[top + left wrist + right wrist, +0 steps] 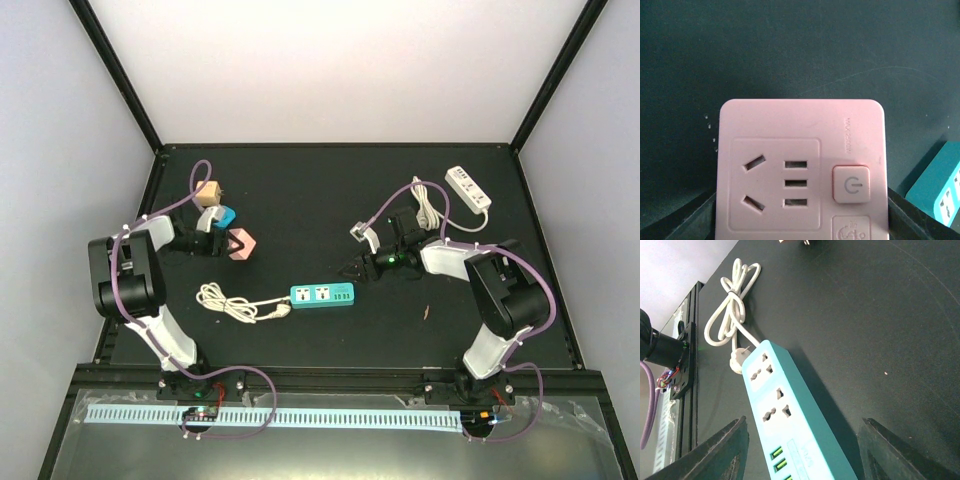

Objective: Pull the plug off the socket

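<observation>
A pink cube socket point(790, 150) fills the left wrist view, its outlets and power button facing the camera with nothing plugged in. My left gripper point(221, 244) is shut on it, its fingers point(685, 220) flush against both sides. A teal power strip point(322, 295) lies mid-table. Its white plug point(736, 359) rests on the mat by the strip's left end, one pin bare, out of any outlet. The tied white cord point(222, 300) trails to the left. My right gripper point(352, 268) hovers open over the strip's right end point(790, 425), fingers point(715, 455) wide on either side.
A blue cube socket point(224, 215) and a tan cube point(208, 193) sit just behind the pink one. A white power strip point(468, 188) with its coiled cord point(428, 205) lies at the back right. Black frame rails edge the mat.
</observation>
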Controlling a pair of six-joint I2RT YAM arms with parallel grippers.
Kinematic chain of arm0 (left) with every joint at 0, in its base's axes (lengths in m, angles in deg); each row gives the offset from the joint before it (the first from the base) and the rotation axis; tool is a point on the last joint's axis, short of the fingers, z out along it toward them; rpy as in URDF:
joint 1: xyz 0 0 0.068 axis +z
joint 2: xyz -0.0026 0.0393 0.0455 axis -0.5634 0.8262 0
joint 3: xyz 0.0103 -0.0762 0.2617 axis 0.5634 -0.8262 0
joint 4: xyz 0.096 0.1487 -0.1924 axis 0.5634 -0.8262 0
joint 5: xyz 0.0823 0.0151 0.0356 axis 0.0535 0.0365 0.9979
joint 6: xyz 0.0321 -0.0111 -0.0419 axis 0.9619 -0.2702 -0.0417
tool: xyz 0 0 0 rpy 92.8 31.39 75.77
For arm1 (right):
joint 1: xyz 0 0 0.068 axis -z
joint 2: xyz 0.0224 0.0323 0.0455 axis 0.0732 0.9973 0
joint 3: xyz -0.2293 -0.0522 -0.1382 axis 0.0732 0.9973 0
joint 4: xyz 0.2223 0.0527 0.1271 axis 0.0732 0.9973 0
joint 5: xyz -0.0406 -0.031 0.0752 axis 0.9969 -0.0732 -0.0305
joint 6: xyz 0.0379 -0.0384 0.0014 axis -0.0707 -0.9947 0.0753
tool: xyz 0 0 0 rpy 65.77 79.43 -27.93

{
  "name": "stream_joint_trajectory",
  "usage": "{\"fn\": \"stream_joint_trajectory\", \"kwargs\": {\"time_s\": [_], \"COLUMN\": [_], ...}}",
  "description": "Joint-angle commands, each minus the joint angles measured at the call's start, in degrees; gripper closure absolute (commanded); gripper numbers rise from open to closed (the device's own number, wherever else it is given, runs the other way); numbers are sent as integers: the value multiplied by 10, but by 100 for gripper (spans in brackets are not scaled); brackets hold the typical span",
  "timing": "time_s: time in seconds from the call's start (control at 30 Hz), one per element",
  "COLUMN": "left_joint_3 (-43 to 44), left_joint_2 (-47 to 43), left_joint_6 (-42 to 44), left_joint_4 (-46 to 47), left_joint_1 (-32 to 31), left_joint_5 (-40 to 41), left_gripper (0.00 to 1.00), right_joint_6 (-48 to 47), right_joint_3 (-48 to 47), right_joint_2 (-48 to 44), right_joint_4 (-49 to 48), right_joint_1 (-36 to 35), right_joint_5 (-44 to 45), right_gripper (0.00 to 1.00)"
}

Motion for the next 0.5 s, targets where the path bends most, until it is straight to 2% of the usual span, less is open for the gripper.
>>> {"fn": "stream_joint_trajectory", "kwargs": {"time_s": [0.0, 0.23, 0.4, 0.47], "left_joint_3": [16, 8, -2, -9], "left_joint_2": [1, -28, -56, -74], "left_joint_6": [-3, -6, -5, -4], "left_joint_4": [18, 27, 41, 51], "left_joint_1": [9, 10, 9, 9], "left_joint_5": [20, 51, 69, 85], "left_gripper": [31, 12, 8, 3], "right_joint_6": [-3, -1, -2, -5], "right_joint_3": [-14, -13, -12, -10], "right_joint_2": [6, 6, 1, -4], "right_joint_4": [2, -1, -4, -7], "right_joint_1": [-1, -1, -1, -1], "right_joint_5": [-12, -12, -8, -4], "right_gripper": [37, 37, 37, 36]}}
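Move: The pink plug is already held between the left fingers, its middle about 1 cm to the right of the hand point and 1 cm below, just above or on the open table. The blue plug lies some 6 cm ahead and 2 cm left of the hand, the wooden plug about 11 cm ahead and 6 cm left. The white cord coil is roughly 12 cm back and 1 cm left. From the right hand the pink plug is some 23 cm left and 6 cm ahead. Spread the left fingers from their hold on the pink plug to nearly full width and let go of it there on the table. As they open, ease the hand about 2 cm left and 1 cm forward, towards the blue plug, dipping slightly, then starting to lift, with the wrist tilting only some 5 degrees. ##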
